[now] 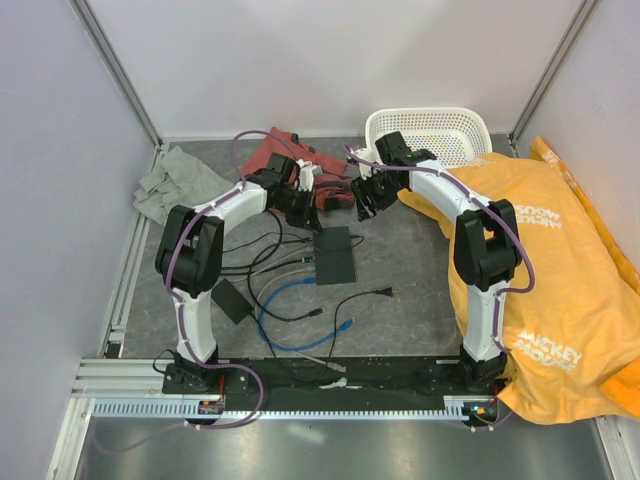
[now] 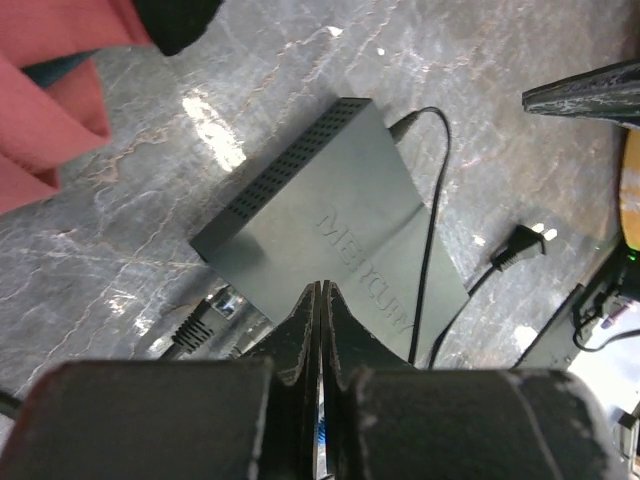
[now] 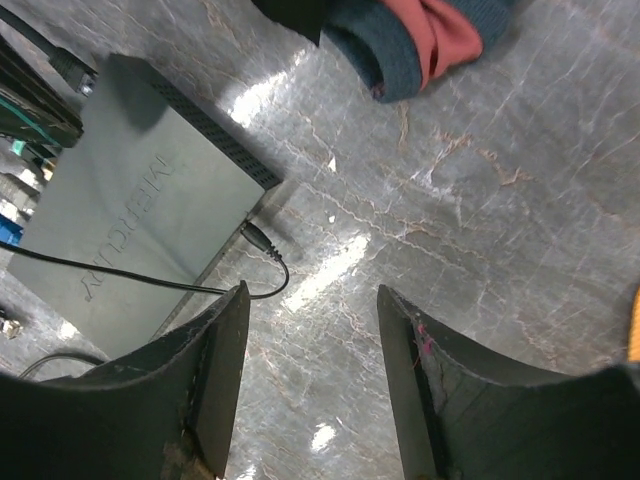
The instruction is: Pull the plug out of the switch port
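The switch (image 1: pixel 334 255) is a flat black box lying mid-table, also seen in the left wrist view (image 2: pixel 330 215) and the right wrist view (image 3: pixel 130 230). A small black plug (image 3: pixel 256 238) on a thin cable sits in its side port; the left wrist view shows that plug (image 2: pixel 402 125) at the far edge. A ribbed black cable connector (image 2: pixel 187 335) lies at the opposite side; I cannot tell whether it is inserted. My left gripper (image 2: pixel 322 288) hangs shut over the switch's back-left corner, with nothing seen between the fingers. My right gripper (image 3: pixel 312 292) is open above bare table, just right of the plug.
A red cloth (image 1: pixel 285 160) and grey cloth (image 1: pixel 175 185) lie at the back left. The white basket (image 1: pixel 430 135) and yellow shirt (image 1: pixel 560 260) are on the right. A black adapter brick (image 1: pixel 232 298), blue cable (image 1: pixel 285 320) and two-prong mains plug (image 1: pixel 383 292) lie in front of the switch.
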Controlling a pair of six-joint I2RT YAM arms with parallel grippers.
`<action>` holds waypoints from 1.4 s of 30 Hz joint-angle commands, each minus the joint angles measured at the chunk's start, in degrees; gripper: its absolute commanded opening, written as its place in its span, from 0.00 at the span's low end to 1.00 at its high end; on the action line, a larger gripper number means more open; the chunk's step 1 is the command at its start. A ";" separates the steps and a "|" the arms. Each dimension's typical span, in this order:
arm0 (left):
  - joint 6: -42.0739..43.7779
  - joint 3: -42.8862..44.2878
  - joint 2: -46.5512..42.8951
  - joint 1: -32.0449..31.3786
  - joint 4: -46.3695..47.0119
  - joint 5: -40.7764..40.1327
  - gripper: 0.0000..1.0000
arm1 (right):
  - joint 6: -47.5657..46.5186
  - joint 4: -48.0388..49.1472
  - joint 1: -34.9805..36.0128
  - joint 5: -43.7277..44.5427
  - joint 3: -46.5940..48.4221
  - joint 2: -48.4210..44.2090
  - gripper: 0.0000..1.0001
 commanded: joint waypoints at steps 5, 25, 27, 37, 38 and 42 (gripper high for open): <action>0.58 -1.61 1.45 -3.12 0.98 -4.27 0.02 | -0.09 4.47 0.10 1.17 -0.80 -0.75 0.60; -1.88 -8.11 -9.53 -5.40 -2.01 -10.07 0.01 | 3.78 5.71 2.12 2.93 -7.75 -0.05 0.63; -1.88 -10.13 -11.02 -6.19 -1.65 -11.65 0.02 | 3.95 5.62 2.04 2.93 -7.31 0.04 0.64; 3.92 -12.42 -14.98 -13.49 -1.30 -12.18 0.02 | 2.64 4.66 2.03 3.63 -5.82 1.01 0.65; 4.18 -12.42 -15.24 -13.66 -1.21 -12.62 0.02 | 2.64 4.57 2.04 3.54 -5.73 1.09 0.65; 7.17 -12.16 -17.35 -13.05 -1.21 -16.31 0.02 | 1.76 3.61 1.69 3.37 -5.20 1.10 0.65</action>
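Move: The power plug in the switch's right side lies about 2 cm back and 3 cm left of the right hand, some 6 cm below; the switch's middle is about 7 cm back and 8 cm left. The wall plug lies around 16 cm back, 6 cm right of that hand. From the left hand, the switch's middle is about 4 cm back, 5 cm right and 4 cm below, the blue plug 10 cm back, 2 cm left, the power plug 1 cm ahead, 10 cm right. Back along the switch's left edge goes the left hand, fingers shut, about 10 cm in all and a little right: it first dips some 2.5 cm, then rises again as it travels to above the rear-left corner, tilting slightly. The right hand, fingers kept open, hovers with a small forward drift, then sinks about 4 cm and eases back towards the power plug and stops just short of gripping it. ##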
